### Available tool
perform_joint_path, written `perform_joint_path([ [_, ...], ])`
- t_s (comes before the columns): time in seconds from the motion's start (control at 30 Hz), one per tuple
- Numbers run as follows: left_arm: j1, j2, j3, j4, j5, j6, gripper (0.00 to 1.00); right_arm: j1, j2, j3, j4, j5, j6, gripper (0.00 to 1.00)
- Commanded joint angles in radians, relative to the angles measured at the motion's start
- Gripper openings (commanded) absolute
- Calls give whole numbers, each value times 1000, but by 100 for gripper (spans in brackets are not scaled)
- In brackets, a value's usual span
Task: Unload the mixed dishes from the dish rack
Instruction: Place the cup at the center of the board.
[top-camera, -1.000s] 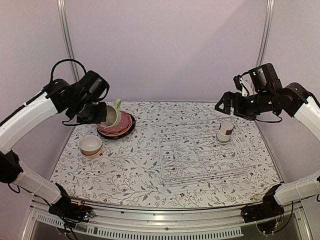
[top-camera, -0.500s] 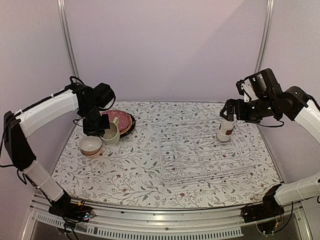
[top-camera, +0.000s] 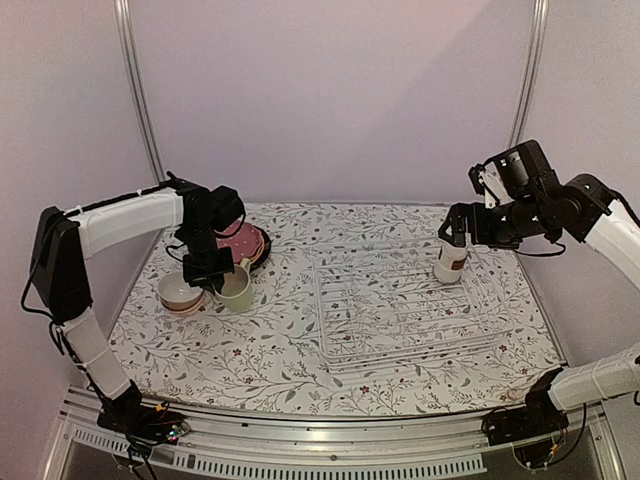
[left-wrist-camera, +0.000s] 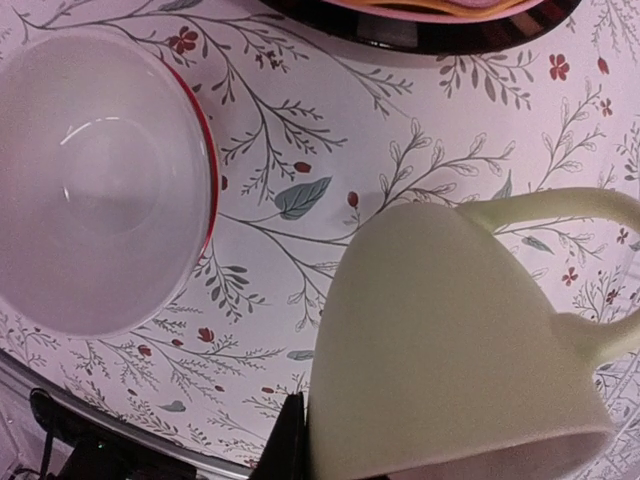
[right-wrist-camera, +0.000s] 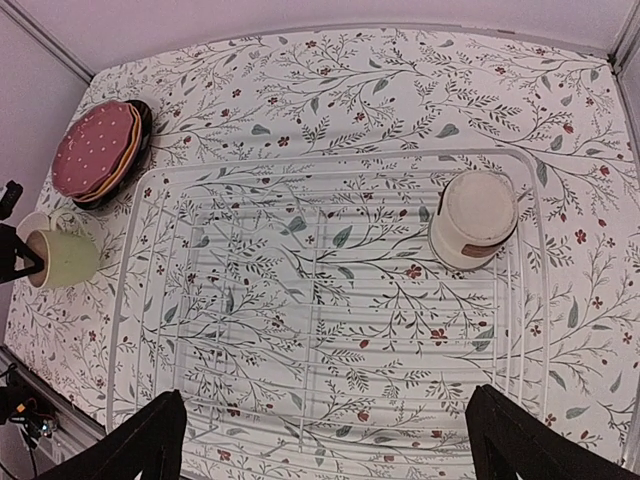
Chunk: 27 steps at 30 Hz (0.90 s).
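My left gripper (top-camera: 216, 271) is shut on the wall of the pale green cup (top-camera: 237, 288) (left-wrist-camera: 450, 340), which is upright at or just above the cloth beside the white-and-red bowl (top-camera: 181, 291) (left-wrist-camera: 95, 180). One dark finger (left-wrist-camera: 290, 445) shows against the cup's side. Behind them lies the stack of plates (top-camera: 242, 243) (right-wrist-camera: 100, 150), maroon dotted one on top. The white wire dish rack (top-camera: 400, 310) (right-wrist-camera: 320, 330) holds only a small grey-white cup (top-camera: 451, 262) (right-wrist-camera: 472, 220), upside down at its far right. My right gripper (top-camera: 462, 226) (right-wrist-camera: 320, 440) hangs open above that cup.
A floral tablecloth (top-camera: 250, 350) covers the table. Metal frame posts (top-camera: 135, 90) stand at the back corners, and the table's front rail (top-camera: 330, 440) runs along the near edge. The green cup (right-wrist-camera: 62, 257) also shows at the far left of the right wrist view.
My left arm has carried the green cup down from above the plate stack to the cloth beside the bowl. The right gripper has shifted slightly lower, nearer the small cup.
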Motion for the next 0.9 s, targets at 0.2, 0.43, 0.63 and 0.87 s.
perform_joint_path([
  [0.2,45,49,-9,53,95,-18,2,-3,-15,-37,-3,-1,-4,99],
  [0.43,48,81,-15,61,106,-23,3,-3,-17,-39,0,-4,-1,99],
  [0.63,54,90,-8,63,125,-22,19,-3,-12,-39,1,-9,1,99],
  [0.87,63,67,-2,75,158,-3,46,-4,-3,-36,2,-9,-6,99],
])
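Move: The left hand still pinches the green cup by its rim; the bare spot where it will stand is about 4 cm right of this hand, 1 cm back and 11 cm below. The stacked bowls are some 8 cm left of the hand, level with it, and the plate stack is about 10 cm ahead and 3 cm right. From the right hand the spot lies roughly 46 cm left, 1 cm ahead and 28 cm down. The left hand lowers the cup about 3 cm onto the table beside the bowls, then partly opens its fingers. ##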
